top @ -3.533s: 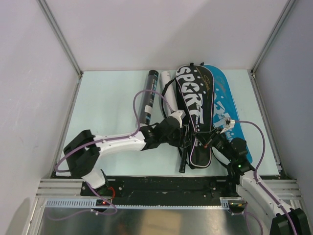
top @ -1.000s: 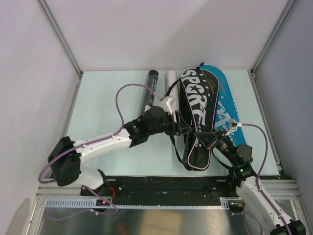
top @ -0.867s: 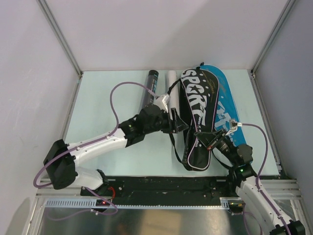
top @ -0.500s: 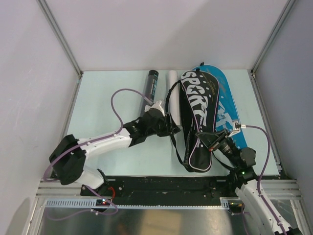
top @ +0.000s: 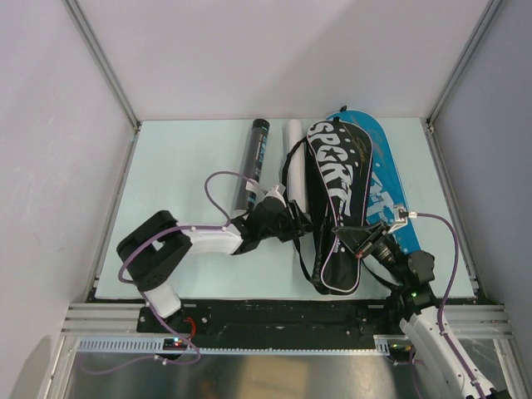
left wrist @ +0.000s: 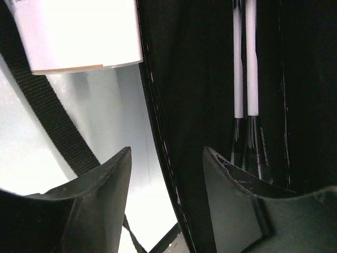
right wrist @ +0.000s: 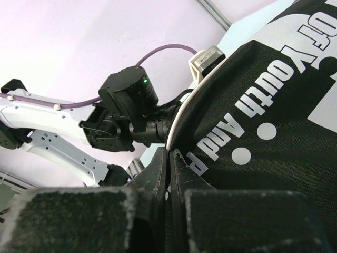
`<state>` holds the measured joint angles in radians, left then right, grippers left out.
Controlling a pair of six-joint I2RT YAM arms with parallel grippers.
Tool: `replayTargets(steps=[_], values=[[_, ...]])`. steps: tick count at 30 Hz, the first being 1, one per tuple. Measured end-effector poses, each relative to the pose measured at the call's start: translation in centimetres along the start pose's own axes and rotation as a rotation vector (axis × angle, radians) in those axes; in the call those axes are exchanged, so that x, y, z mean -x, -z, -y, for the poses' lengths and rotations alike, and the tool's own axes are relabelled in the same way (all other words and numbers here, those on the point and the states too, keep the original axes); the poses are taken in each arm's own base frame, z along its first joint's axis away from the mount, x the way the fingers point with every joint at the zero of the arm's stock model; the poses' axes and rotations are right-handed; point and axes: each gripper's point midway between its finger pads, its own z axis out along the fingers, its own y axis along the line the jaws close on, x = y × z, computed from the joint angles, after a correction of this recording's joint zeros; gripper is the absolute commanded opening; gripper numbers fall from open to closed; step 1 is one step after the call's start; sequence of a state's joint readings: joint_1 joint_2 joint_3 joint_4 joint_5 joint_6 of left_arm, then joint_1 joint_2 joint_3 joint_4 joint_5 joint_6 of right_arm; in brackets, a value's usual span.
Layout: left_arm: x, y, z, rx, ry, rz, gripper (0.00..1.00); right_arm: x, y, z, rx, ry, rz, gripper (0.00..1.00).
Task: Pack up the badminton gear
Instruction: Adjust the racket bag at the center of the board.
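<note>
The black racket bag (top: 332, 179) with white "SPORT" lettering lies on its blue half (top: 381, 162) at the table's right. My right gripper (top: 349, 243) is shut on the bag's white-piped flap edge (right wrist: 185, 113) and holds it lifted. My left gripper (top: 309, 224) is open at the bag's left side, and the bag's edge (left wrist: 158, 137) runs between its fingers (left wrist: 231, 190) without being pinched. Two white racket shafts (left wrist: 252, 63) show inside the bag. The long black tube (top: 256, 162) lies left of the bag.
A white tube (top: 293, 158) lies between the black tube and the bag, its end (left wrist: 79, 31) close above my left gripper. The bag's black strap (left wrist: 50, 121) loops over the pale table (top: 174, 191). Metal frame posts and walls close in three sides.
The left gripper pulled back from the bag's opening, then returned to its edge, while the left elbow swung nearer. A black handle that stuck out of the bag's near end no longer shows.
</note>
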<state>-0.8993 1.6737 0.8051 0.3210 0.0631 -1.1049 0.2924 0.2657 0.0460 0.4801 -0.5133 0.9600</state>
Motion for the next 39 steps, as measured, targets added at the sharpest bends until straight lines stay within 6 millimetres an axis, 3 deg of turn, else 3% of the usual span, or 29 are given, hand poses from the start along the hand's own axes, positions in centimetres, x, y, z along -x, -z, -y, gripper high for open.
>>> replayTargets(steps=[10,15,17,22,26,30,36,39], values=[[-1.4,-2.3,-0.1,-0.036,0.060,-0.014,0.62,-0.1,0.0,0.1,-0.004,-0.004,-0.003,0.00],[-2.0,-3.3,-0.2,-0.039,0.071,-0.009,0.57,-0.1,0.0,0.1,-0.004,-0.004,-0.003,0.00],[-1.9,-3.9,0.1,-0.047,0.078,-0.003,0.51,-0.1,0.0,0.1,-0.004,-0.004,-0.003,0.00],[-1.5,-4.5,0.6,-0.068,0.100,0.027,0.10,-0.1,0.1,0.1,-0.006,-0.008,-0.004,0.00],[-0.9,-4.6,1.0,-0.081,0.103,0.050,0.01,-0.2,0.2,0.3,-0.020,-0.006,-0.004,0.00],[-0.3,-3.9,2.1,-0.109,0.089,0.068,0.00,0.2,0.5,0.4,-0.061,0.035,-0.005,0.00],[2.5,-0.4,7.5,-0.227,0.026,0.137,0.00,1.7,1.1,-0.4,-0.110,0.121,0.023,0.00],[3.8,1.2,9.1,-0.247,-0.006,0.180,0.00,2.2,1.4,-0.6,-0.140,0.140,0.027,0.00]])
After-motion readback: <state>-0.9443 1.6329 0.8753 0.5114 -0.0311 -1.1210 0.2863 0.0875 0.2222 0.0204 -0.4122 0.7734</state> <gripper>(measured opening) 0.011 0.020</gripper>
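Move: The left gripper, open, has the rim of the black racket bag's left side about 4 cm to its right, 1 cm ahead and 3 cm below. The white tube's middle is some 22 cm ahead of that gripper and 3 cm to its left; the black tube's is 23 cm ahead and 20 cm left, both about 4 cm lower. From the right gripper, which already pinches the bag's other rim, the left rim lies about 6 cm left, level fore and aft, roughly 14 cm below. Bring the left gripper right and a little down, some 4 cm, onto the left rim of the black bag's opening. Close the open fingers to pinch its zipper edge, then lift it about 11 cm nearly straight up, tipping the fingers upward. Keep the right gripper shut on the opposite rim, still until the lift begins, then ease it about 2 cm right and slightly up, turning clockwise. ##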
